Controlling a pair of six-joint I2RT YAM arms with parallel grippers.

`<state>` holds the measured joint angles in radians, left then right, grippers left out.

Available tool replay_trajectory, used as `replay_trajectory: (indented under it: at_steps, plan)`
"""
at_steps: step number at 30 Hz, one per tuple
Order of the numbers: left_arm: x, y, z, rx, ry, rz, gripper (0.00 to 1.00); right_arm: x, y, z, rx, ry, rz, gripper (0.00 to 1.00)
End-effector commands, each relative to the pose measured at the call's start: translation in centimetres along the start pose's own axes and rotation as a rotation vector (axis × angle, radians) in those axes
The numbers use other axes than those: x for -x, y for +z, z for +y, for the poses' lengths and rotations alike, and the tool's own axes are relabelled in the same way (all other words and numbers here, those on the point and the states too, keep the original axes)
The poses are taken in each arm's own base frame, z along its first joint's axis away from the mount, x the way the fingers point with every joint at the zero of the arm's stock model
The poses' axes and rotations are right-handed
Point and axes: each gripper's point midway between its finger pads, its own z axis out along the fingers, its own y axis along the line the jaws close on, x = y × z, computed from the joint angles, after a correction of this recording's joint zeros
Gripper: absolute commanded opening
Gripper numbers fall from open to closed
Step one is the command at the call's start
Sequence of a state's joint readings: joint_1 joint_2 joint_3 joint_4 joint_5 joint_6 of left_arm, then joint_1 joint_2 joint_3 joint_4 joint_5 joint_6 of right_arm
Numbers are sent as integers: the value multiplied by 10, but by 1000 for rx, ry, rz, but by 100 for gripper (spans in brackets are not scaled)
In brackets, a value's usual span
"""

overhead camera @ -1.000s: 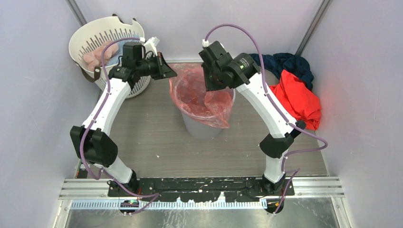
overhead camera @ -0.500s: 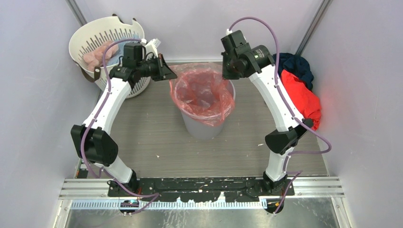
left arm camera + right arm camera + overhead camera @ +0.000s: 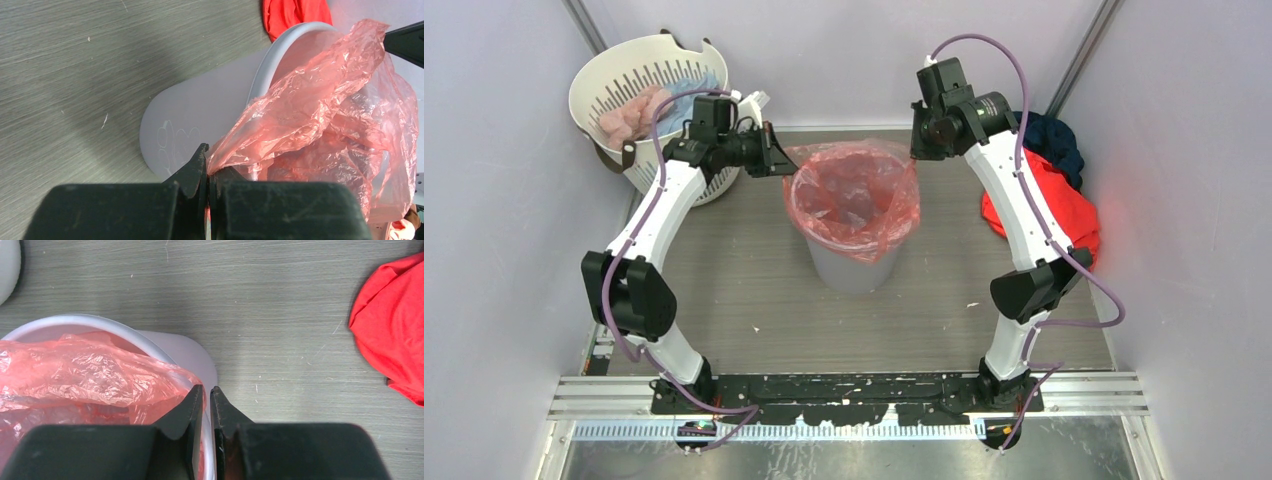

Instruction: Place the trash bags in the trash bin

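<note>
The light grey trash bin (image 3: 849, 270) stands mid-floor with the crinkly red-pink trash bag (image 3: 854, 195) spread in its mouth and draped over the rim. My left gripper (image 3: 776, 160) is at the bin's left rim, shut on a pinch of the bag's edge (image 3: 235, 145); its fingertips (image 3: 207, 160) meet just outside the bin wall (image 3: 200, 115). My right gripper (image 3: 922, 150) is at the back right rim. Its jaws (image 3: 207, 390) stand nearly together, with bag film (image 3: 85, 375) and the bin's rim (image 3: 75, 320) showing in the narrow gap.
A white slotted laundry basket (image 3: 639, 90) holding pale pink and blue cloth stands at the back left, close behind my left arm. A red-orange garment (image 3: 1049, 205) and a dark blue one (image 3: 1049, 135) lie against the right wall. Walls close in on three sides.
My right gripper moved from over the bin's mouth out to the back right rim, drawing the bag's edge with it. The left gripper sank slightly. The bag's mouth now lies wider.
</note>
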<state>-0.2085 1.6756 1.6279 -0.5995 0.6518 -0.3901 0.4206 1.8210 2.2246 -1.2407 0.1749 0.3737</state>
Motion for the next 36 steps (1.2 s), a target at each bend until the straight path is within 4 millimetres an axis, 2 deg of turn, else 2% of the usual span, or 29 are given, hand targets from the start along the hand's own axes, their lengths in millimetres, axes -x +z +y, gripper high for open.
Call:
replay_trajectory:
  at_steps: [1, 11, 22, 36]
  plan:
    - [8, -6, -8, -31, 42, -14, 0, 20, -9, 9, 68, -1, -77, 18]
    - [12, -4, -10, -43, 50, 0, 0, 24, 11, 3, 74, 13, -60, 17]
    - [10, 1, -8, -51, 39, 23, 0, 16, 33, -3, 79, 25, -24, 14]
    - [-4, 16, 2, -46, 2, 82, 0, -1, 43, -1, 102, 28, 13, 13]
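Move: Both hands hold the trash bag's mouth at the trash bin's rim. The bin's middle is about 11 cm right, 6 cm back and 13 cm below the left hand; from the right hand it lies roughly 10 cm left, 7 cm back and 17 cm below. The laundry basket stands some 25 cm left of the left hand, 10 cm farther out. The red cloth lies about 30 cm right of the right hand, 4 cm farther out and 29 cm down. Still pinching the bag's edge, the right hand draws it forward 2–3 cm past the bin's far right rim, then pulls it down about 5 cm on the outside. The left hand keeps its shut grip on the left edge and sinks some 2–3 cm beside the rim, mostly late on, its fingers tipping slightly farther down. ##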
